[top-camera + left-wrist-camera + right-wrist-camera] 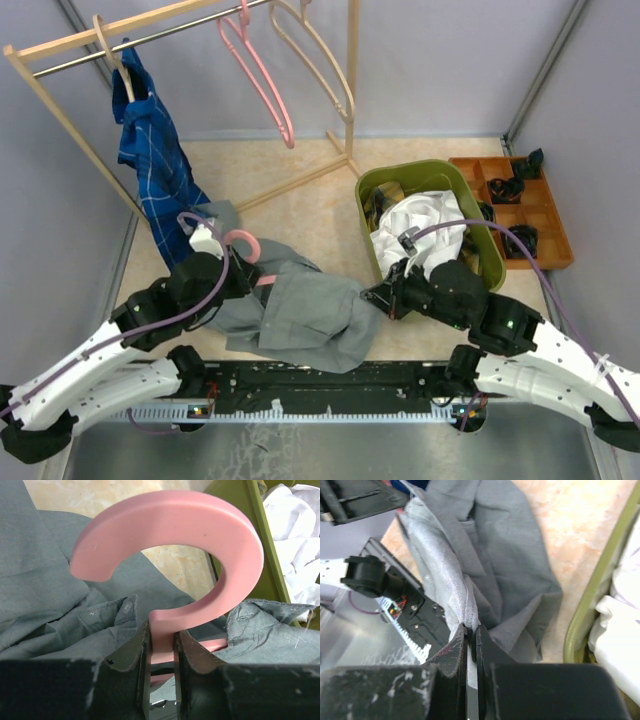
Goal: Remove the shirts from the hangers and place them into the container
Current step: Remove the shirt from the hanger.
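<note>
A grey shirt [300,305] is held up over the table between the arms, still on a pink hanger [175,550] whose hook sticks up past the collar. My left gripper [161,640] is shut on the neck of that hook. At the shirt's right edge my right gripper [471,630] is shut on a fold of the grey cloth [465,595]. The olive-green container [372,190] stands to the right and holds a white shirt [420,225] over a dark plaid one. A blue checked shirt [150,160] hangs on a pale hanger [112,50] from the rack.
The wooden rack [60,110] with its metal rod stands at the back left and carries an empty pink hanger [262,85] and an empty pale hanger [320,60]. An orange compartment tray [555,215] sits right of the container. Grey walls close in both sides.
</note>
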Available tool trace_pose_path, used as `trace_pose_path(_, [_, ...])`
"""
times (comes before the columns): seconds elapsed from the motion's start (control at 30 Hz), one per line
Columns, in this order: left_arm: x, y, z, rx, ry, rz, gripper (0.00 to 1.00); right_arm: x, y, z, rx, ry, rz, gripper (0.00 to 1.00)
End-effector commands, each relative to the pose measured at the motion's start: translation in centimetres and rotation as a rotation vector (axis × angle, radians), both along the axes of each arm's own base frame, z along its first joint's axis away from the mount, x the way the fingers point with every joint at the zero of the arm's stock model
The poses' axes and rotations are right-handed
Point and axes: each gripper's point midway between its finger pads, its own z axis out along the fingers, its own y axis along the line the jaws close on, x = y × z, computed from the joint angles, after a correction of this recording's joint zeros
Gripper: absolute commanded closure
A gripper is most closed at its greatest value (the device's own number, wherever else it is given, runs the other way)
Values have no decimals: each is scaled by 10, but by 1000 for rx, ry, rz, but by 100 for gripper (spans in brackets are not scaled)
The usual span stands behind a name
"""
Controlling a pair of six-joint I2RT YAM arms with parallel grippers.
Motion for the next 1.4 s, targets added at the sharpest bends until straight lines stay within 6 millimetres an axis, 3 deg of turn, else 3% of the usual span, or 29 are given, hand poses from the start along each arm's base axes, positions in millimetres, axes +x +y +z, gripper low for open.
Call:
trace_pose_path(0.0, [8, 21, 34, -53, -86, 108, 100, 21, -29, -45, -191, 19, -167, 100])
trace_pose_path(0.13, [6, 31, 47, -101, -117, 144, 100, 25, -29, -58, -197, 35, -202, 100])
trace_pose_path(0.43, [2, 36, 48, -157, -139, 155, 100, 27, -24, -56, -83, 26, -225, 100])
trace_pose_path(0.5, [3, 34, 48, -145, -140, 142, 100, 26, -21, -49, -70, 13, -206, 84])
trace_pose_path(0.6, [4, 30, 45, -114, -133, 121, 100, 27, -21, -24, -34, -22, -197, 64])
trace_pose_path(0.9, [4, 18, 28, -40, -100, 53, 100, 32, -24, 73, 175, -203, -202, 38])
trace_pose_path(1.1, [1, -4, 24, -24, -93, -58, 100, 26, 12, 101, 241, -253, -55, 27])
trace_pose_path(1.27, [-1, -16, 20, -9, -78, -119, 100, 24, 47, 87, 171, -205, 57, 25])
trace_pose_path(1.37, [-2, -17, 17, -6, -69, -126, 100, 23, 58, 77, 142, -173, 97, 30])
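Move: The right hand still pinches an edge of the gray shirt. The hidden right arm end of the pink hanger lies about 10 cm to its left, 2 cm ahead and slightly below, roughly 14 cm right of the left hand, which grips the neck. The gray shirt's heap is some 13 cm left of the right hand, level fore-and-aft, 14 cm below. The container sits about 16 cm ahead of the right hand and 15 cm right. Still pinching the gray shirt, the right fingers pull down about 6 cm and slightly forward, let go and open wide, then rise some 12 cm and swing left, back towards the hanger's right arm. The left hand keeps its grip on the hanger neck, shifting left and a little up during the pull, then easing back right. ##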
